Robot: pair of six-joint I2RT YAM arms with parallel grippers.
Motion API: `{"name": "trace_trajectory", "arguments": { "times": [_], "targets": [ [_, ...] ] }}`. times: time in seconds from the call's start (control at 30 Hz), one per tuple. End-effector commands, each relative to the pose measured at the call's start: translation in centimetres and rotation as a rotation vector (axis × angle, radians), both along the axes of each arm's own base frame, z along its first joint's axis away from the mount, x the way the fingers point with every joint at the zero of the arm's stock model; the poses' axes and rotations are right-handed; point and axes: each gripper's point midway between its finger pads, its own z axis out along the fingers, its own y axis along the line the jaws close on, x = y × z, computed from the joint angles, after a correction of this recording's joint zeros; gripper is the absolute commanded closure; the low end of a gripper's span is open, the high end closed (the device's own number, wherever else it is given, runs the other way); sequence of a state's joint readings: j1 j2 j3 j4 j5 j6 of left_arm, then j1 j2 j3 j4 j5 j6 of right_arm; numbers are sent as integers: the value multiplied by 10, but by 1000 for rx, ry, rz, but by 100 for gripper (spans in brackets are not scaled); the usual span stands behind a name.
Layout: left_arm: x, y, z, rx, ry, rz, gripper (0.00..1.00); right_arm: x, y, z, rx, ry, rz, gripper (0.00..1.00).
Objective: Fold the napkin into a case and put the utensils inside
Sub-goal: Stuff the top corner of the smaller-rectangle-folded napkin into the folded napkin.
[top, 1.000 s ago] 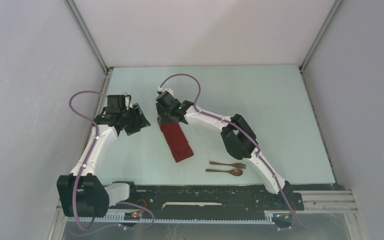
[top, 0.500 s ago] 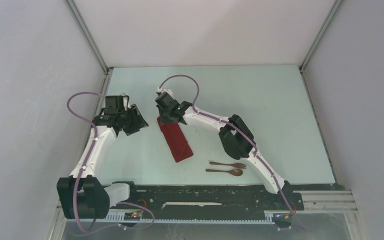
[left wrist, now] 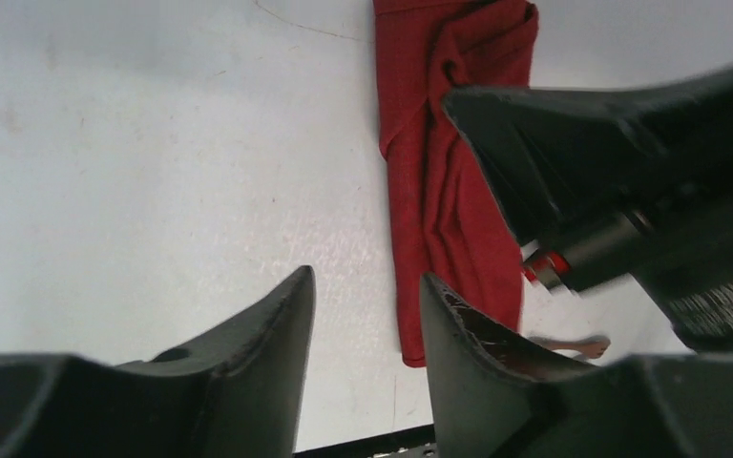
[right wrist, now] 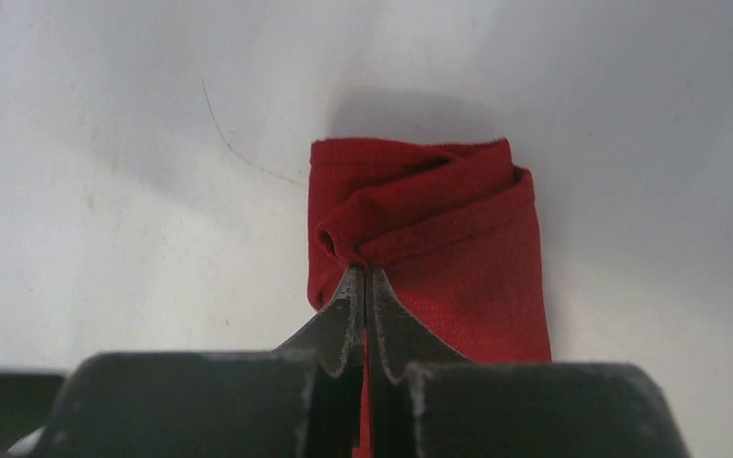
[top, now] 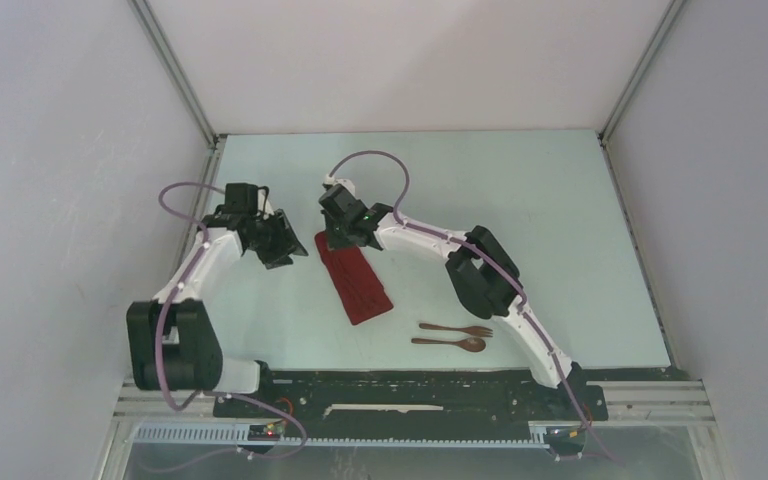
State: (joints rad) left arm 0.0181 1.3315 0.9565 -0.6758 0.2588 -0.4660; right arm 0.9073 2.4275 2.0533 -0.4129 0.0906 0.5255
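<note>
The dark red napkin (top: 358, 283) lies on the table as a narrow folded strip, the case, running from far left to near right. My right gripper (top: 345, 241) is at its far end, and in the right wrist view its jaws (right wrist: 363, 271) are shut, pinching a raised fold of the napkin (right wrist: 477, 277). My left gripper (top: 285, 246) hovers just left of that far end, open and empty (left wrist: 367, 286), with the napkin (left wrist: 444, 210) ahead of it. The brown fork (top: 457, 329) and spoon (top: 450, 343) lie side by side, to the right of the strip's near end.
Grey enclosure walls with metal corner posts (top: 175, 75) bound the table on three sides. The black rail (top: 410, 385) that carries both arm bases runs along the near edge. The right arm's elbow (top: 480, 270) hangs over the table just beyond the utensils.
The right gripper has closed on the cloth at the strip's far end. The left arm has swung its gripper slightly right, closer to the napkin.
</note>
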Motion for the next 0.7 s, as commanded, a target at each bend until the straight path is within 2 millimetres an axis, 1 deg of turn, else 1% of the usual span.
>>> {"name": "trace_trajectory", "arguments": {
  "times": [0.0, 0.07, 0.1, 0.17, 0.27, 0.37, 0.47, 0.5, 0.67],
  "targets": [
    [20, -14, 0, -64, 13, -48, 55, 3, 0, 68, 174, -34, -52, 100],
    [28, -12, -3, -54, 26, -40, 62, 2, -4, 70, 204, -21, -61, 100],
    [29, -22, -3, -51, 32, -71, 63, 1, -6, 69, 217, -7, -66, 100],
    [35, -25, -4, 2, 52, -89, 64, 1, -8, 66, 227, 12, -74, 100],
    [44, -36, -5, 46, 73, -126, 65, 2, -11, 62, 238, 27, -85, 100],
    [51, -39, -17, 113, 122, -160, 65, 5, -14, 62, 248, 26, -99, 100],
    [51, -40, -30, 163, 167, -188, 69, 8, -18, 61, 250, 27, -107, 100],
    [50, -39, -33, 181, 181, -194, 69, 4, -16, 62, 262, 41, -93, 100],
    [52, -44, -41, 204, 193, -214, 71, 5, -18, 56, 272, 56, -97, 100]
  ]
}}
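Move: The left hand, empty, has the napkin's left edge beside the folded-in flap about 5 cm ahead, 5 cm to its right and some 8 cm below. The right fingers' pinch on the flap lies about 2 cm farther out and 2 cm right of that edge spot; the napkin's top-left corner is roughly 9 cm ahead and 3 cm right of the left hand. From the right hand, the pinched flap is right at the fingertips, and the napkin's near end is about 14 cm back and 8 cm right. Forward and to its right, dipping first and sinking again at the end, the left hand swings about 5 cm each way and as far down towards the napkin's left edge beside the right fingers, tipping steeper and narrowing its fingers to roughly half. The right hand, still pinching the flap, draws it about 2 cm to the right and slightly up, tilting some 10 degrees. ##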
